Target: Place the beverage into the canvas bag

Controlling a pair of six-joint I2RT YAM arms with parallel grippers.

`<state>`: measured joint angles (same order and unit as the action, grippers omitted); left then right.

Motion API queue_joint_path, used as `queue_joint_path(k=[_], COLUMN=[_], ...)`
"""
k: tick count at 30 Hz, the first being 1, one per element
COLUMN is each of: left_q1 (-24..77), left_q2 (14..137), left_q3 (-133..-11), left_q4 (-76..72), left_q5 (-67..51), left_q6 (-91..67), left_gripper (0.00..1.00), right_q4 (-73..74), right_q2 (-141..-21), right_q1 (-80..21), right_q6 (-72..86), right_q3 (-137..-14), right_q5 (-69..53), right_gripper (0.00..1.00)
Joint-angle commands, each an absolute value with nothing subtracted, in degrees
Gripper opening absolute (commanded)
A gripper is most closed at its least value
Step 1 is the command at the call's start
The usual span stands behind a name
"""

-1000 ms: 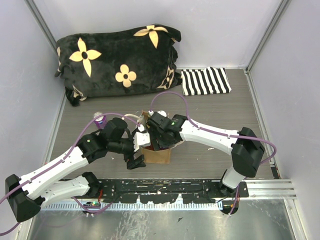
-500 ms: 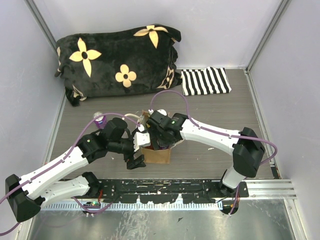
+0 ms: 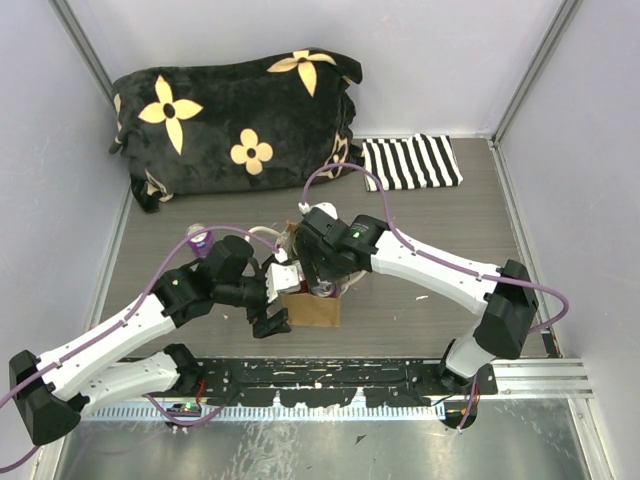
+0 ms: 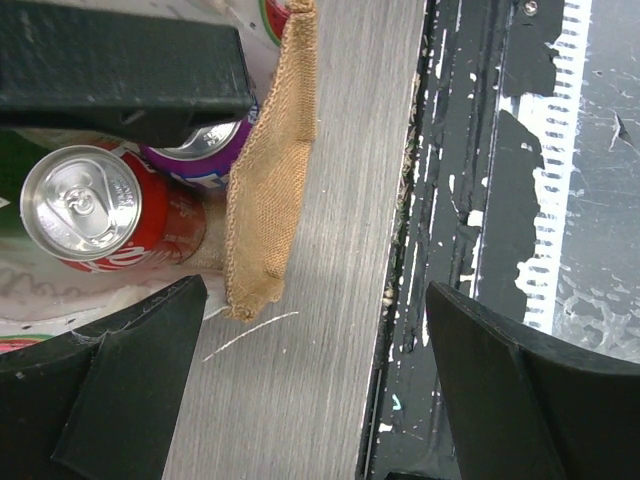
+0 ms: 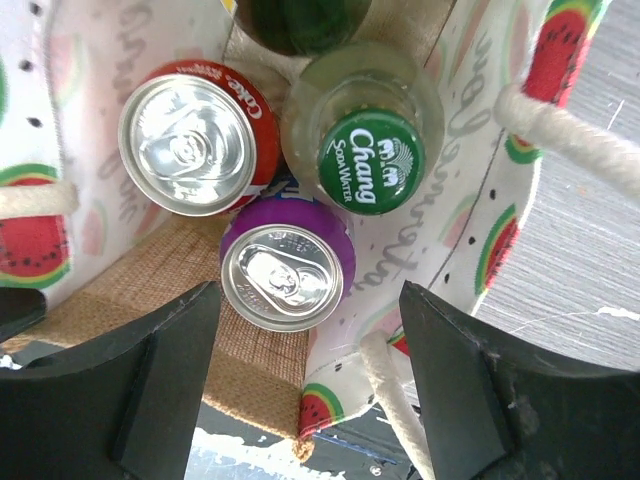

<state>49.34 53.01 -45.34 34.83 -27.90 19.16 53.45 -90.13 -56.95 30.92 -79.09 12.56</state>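
Note:
The tan canvas bag (image 3: 312,310) stands upright near the table's front edge. In the right wrist view its watermelon-print lining (image 5: 470,200) holds a purple can (image 5: 285,270), a red Coke can (image 5: 195,135), a green-capped Chang bottle (image 5: 365,150) and a dark bottle top (image 5: 300,20). My right gripper (image 3: 325,278) hovers just above the bag's mouth, open and empty (image 5: 310,400), with the purple can below the jaws. My left gripper (image 3: 270,320) is open and empty (image 4: 310,400) at the bag's front left corner (image 4: 270,190), not touching it.
A black flowered pillow (image 3: 235,120) lies at the back left and a black-and-white striped cloth (image 3: 410,163) at the back right. A purple can stands left of the bag. The black mounting rail (image 3: 350,380) runs along the near edge.
My right wrist has risen and tipped over the bag, and its elbow has swung right. The purple can now shows in the bag under the open jaws. The left arm has barely moved.

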Motion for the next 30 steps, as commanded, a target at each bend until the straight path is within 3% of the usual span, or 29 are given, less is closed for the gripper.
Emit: queue_joint_path(k=[1,8,14,19,30], left_q1=[48.23,41.95,21.23,4.66,-0.76], left_q2=[51.24,48.91,54.76,67.06,90.5], left_q3=[-48.68,-59.07,-68.71,-73.64,-80.76], left_q4=[36.19,35.12,38.6,44.38,53.26], left_q5=[-24.05,-16.36,-20.08,-23.82,-17.18], left_q6=[17.72,11.24,1.65,0.28,10.35], left_gripper=[0.98,0.98,0.98,0.98,0.98], right_q4=[53.82,52.08,52.37,53.87,55.46], right_q2=[-85.99,-84.39,-83.94,-83.63,-80.5], right_q1=[-57.07,-56.6,-54.49,-51.82,-49.76], right_q6=[30.54,30.73,29.44,29.34,30.57], right_q3=[-85.43,-92.47,-95.66,-95.82,-92.38], right_q5=[15.58,21.48,24.02,23.3,23.25], right_gripper=[0.78,0.78,0.8,0.8,0.8])
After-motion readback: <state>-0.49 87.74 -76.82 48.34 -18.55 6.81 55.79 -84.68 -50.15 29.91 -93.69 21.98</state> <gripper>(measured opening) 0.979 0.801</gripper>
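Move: The loose purple can stands about 22 cm ahead and 21 cm to the left of my left hand, its middle some 10 cm lower. From that hand the canvas bag is roughly 13 cm ahead and 8 cm to the right, 9 cm lower. My right hand is over the bagged purple can, whose middle is about 9 cm below, 1 cm back and 1 cm left; from it the loose can lies some 12 cm ahead and 33 cm left. I swing my left hand in an arc, about 23 cm forward and 19 cm left, towards the loose purple can, climbing some 15 cm and then sinking back, fingers wide open, wrist turning about 65 degrees counter-clockwise and tipping down late. I raise my empty, open right hand 12 cm off the bag and 7 cm forward, its fingers tilting outward. ##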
